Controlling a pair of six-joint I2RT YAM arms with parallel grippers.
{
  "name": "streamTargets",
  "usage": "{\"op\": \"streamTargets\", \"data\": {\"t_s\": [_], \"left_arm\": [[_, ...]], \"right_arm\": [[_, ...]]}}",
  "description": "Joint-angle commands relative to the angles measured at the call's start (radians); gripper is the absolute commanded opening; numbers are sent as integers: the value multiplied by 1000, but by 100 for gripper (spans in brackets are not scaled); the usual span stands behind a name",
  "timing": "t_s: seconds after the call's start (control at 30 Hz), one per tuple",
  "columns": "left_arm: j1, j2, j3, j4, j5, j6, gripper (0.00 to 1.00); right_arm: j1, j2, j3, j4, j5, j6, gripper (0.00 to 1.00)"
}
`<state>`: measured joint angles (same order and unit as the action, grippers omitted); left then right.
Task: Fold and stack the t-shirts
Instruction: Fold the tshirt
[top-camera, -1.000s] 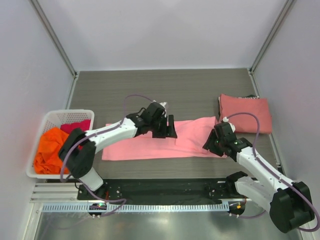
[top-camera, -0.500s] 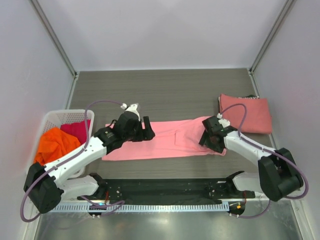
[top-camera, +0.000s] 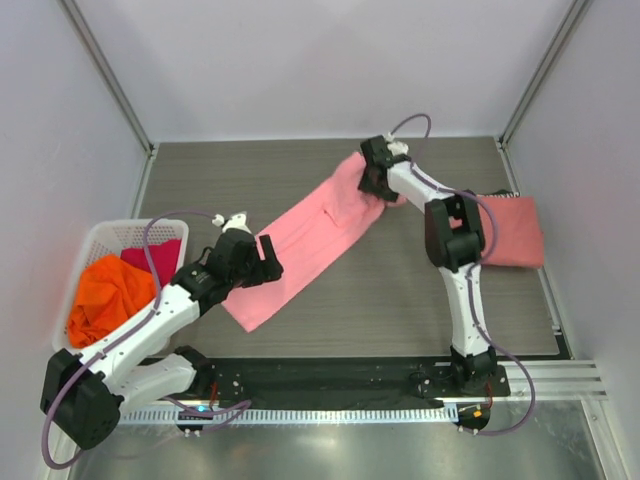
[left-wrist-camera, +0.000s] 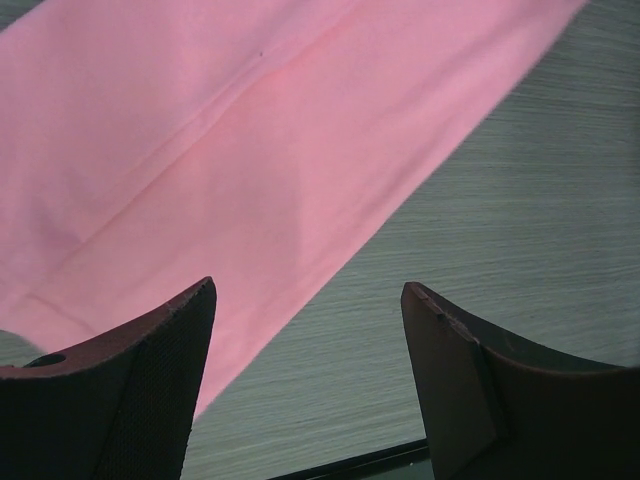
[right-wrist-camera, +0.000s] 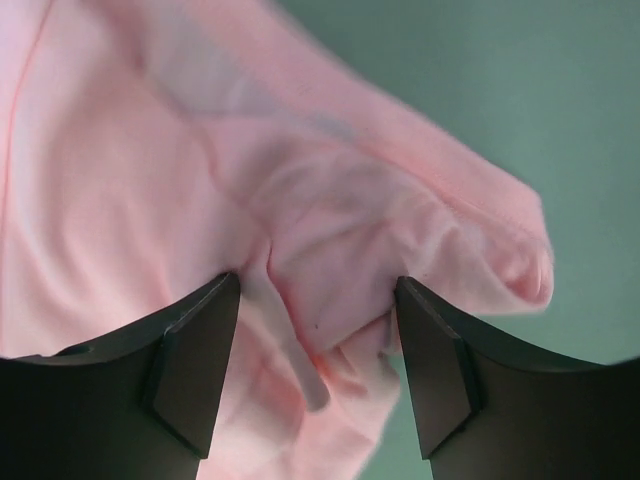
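Note:
The light pink t-shirt (top-camera: 310, 235) lies as a long folded strip, slanting from the near left to the far middle of the table. My left gripper (top-camera: 268, 260) hovers open over its near part; in the left wrist view (left-wrist-camera: 308, 290) the jaws straddle the shirt's edge (left-wrist-camera: 250, 150) and bare table. My right gripper (top-camera: 373, 186) is at the strip's far end, jaws open, with bunched pink cloth (right-wrist-camera: 330, 240) between the fingers. A folded salmon-red t-shirt (top-camera: 512, 232) lies at the right. Orange (top-camera: 100, 300) and magenta (top-camera: 155, 255) shirts sit in the basket.
The white lattice basket (top-camera: 100, 232) stands at the table's left edge. The right arm reaches across the salmon-red shirt's left side. White walls close in the table at the back and on both sides. A black rail runs along the near edge.
The pink strip lay across the front of the table; its right end has now swung to the far middle with the right gripper. The left gripper drew back to the near left.

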<state>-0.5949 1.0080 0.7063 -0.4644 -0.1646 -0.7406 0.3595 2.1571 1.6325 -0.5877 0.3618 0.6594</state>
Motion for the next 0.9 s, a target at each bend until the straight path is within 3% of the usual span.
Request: {"op": "streamTargets", "data": {"t_s": [0.0, 0.03, 0.07, 0.1, 0.13, 0.2, 0.23, 0.27, 0.5, 0.57, 0.7, 0.87], "left_arm": [[3, -8, -4, 10, 0, 35, 76], [1, -3, -2, 12, 14, 59, 76], [1, 6, -1, 9, 32, 70, 76], [-2, 9, -1, 6, 39, 79, 76], [-11, 9, -2, 0, 37, 87, 76], [-37, 12, -7, 0, 4, 86, 76], [-75, 18, -7, 0, -12, 80, 76], [-95, 27, -4, 7, -21, 79, 76], [-327, 207, 96, -48, -165, 99, 66], [-373, 279, 120, -60, -182, 106, 59], [-384, 375, 128, -62, -158, 144, 56], [-385, 463, 137, -83, -186, 126, 53]], "right_arm": [[-39, 296, 504, -85, 8, -63, 70], [-56, 437, 799, -136, -56, -81, 72], [-57, 472, 902, -191, -88, -84, 74], [-60, 478, 953, -193, -110, -86, 85], [-57, 410, 907, -173, -130, -96, 90], [-57, 280, 712, 32, -180, -118, 92], [-57, 159, 493, 178, -223, -129, 93], [-59, 100, 399, 225, -228, -132, 94], [-111, -169, -85, 348, -348, -156, 93], [-119, -239, -173, 416, -429, -152, 93], [-119, -299, -325, 505, -484, -130, 93], [-119, -292, -345, 532, -514, -113, 92]]}}
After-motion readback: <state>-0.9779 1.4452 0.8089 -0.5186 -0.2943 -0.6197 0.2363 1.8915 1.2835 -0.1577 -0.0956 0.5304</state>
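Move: The t-shirt lies diagonally, its far end bunched under the right fingers, its middle about 2 cm ahead, 2 cm left and 1 cm below. The folded stack is some 10 cm back and 31 cm right of the right hand. For the left hand, the shirt's near-right edge is roughly 5 cm back, 2 cm right and 11 cm below; the basket stands about 37 cm left and 2 cm back, some 9 cm below. Forward in a fast sweep, the right hand carries on about 15 cm with the shirt's far end, slightly left and rising, opens wider and comes off the cloth, then draws back as far, arching up before sinking again. The left hand goes down, right and back by some 12 cm towards the shirt's near-right edge, turning clockwise, its fingers partly closing. ##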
